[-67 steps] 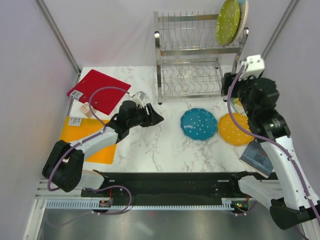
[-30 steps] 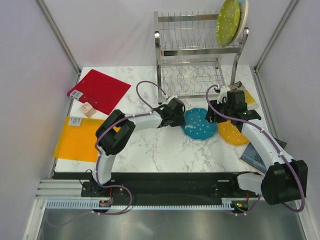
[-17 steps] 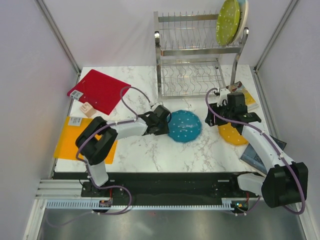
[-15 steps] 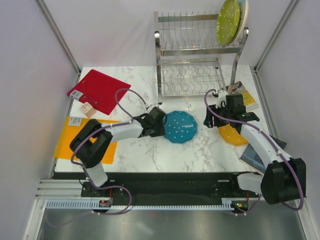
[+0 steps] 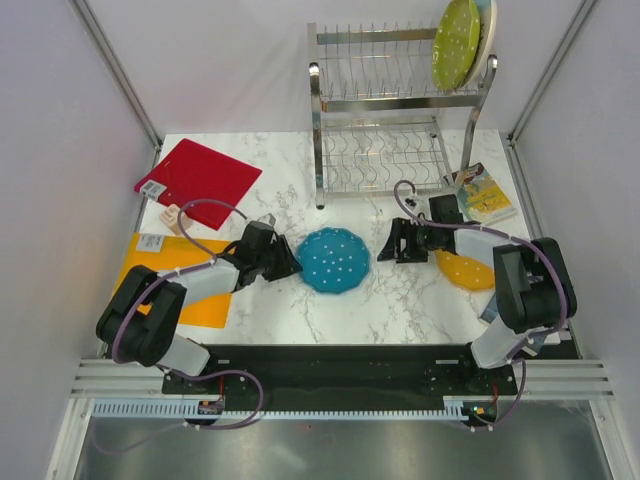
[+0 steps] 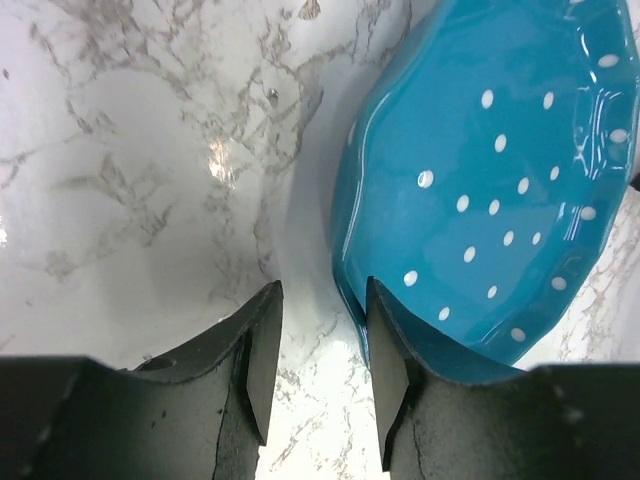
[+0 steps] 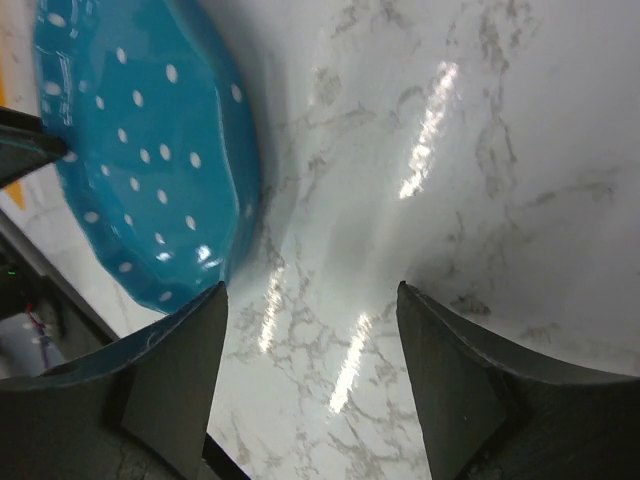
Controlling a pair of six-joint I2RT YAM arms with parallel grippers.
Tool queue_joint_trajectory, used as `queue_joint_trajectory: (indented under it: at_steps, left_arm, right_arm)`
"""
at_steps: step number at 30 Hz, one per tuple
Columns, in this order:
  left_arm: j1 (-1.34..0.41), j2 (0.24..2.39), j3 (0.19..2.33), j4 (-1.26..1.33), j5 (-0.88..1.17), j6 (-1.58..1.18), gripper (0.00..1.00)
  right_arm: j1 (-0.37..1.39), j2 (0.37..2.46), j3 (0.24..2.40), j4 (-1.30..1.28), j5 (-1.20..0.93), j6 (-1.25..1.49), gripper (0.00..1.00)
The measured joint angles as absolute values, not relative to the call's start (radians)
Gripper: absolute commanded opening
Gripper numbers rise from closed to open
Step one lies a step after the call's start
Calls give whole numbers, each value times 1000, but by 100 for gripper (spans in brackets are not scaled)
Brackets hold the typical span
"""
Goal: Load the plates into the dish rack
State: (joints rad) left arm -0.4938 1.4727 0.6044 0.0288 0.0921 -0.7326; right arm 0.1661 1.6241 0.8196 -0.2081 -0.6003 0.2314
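Note:
The blue plate with white dots lies flat mid-table, also seen in the left wrist view and the right wrist view. My left gripper is at its left rim, open, with bare marble between the fingers; the rim rests against the right finger. My right gripper stands open to the plate's right, holding nothing. The orange plate lies partly under the right arm. On the dish rack, the lime-green plate stands in the top tier, with a cream plate behind it.
A red board and an orange mat lie at the left, with a small cream block between them. A picture booklet lies right of the rack's legs. Walls close in on both sides.
The blue plate slid left across the marble together with my left gripper, whose jaws have narrowed. My right gripper moved left toward the plate and closed slightly.

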Motion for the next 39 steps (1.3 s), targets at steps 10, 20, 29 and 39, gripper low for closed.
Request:
queue_joint_trajectory:
  at_steps: [10,20,29,39]
  left_arm:
    - [-417,1597,655,145,292,-696,2]
    - [-400,1673,694,194,393,-649,2]
    - [-388,1685,695,220,402,-649,2]
    - [-386,1690,694,234,403,-649,27]
  right_arm:
    - [227,1821,961,-74,-695,321,75]
    - [306,1881,992,-40,-775,339,72]
    - [305,1896,982,-96,-834,317,47]
    - [286,1916,969,-109,-884,390,0]
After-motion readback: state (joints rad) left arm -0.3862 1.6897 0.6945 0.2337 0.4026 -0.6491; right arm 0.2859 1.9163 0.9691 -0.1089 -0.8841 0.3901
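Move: The blue plate's middle lies about 10 cm right of the left hand and 2 cm ahead, and some 15 cm to the right hand's left, level with it; both hands are barely above plate height. The orange plate sits roughly 23 cm to the right hand's right, also level with it. The rack's nearest left foot is about 18 cm ahead of the left hand and 6 cm right. Left eases forward-right, pinching the blue plate's left rim; right reaches 8 cm left, closing on its right rim. ##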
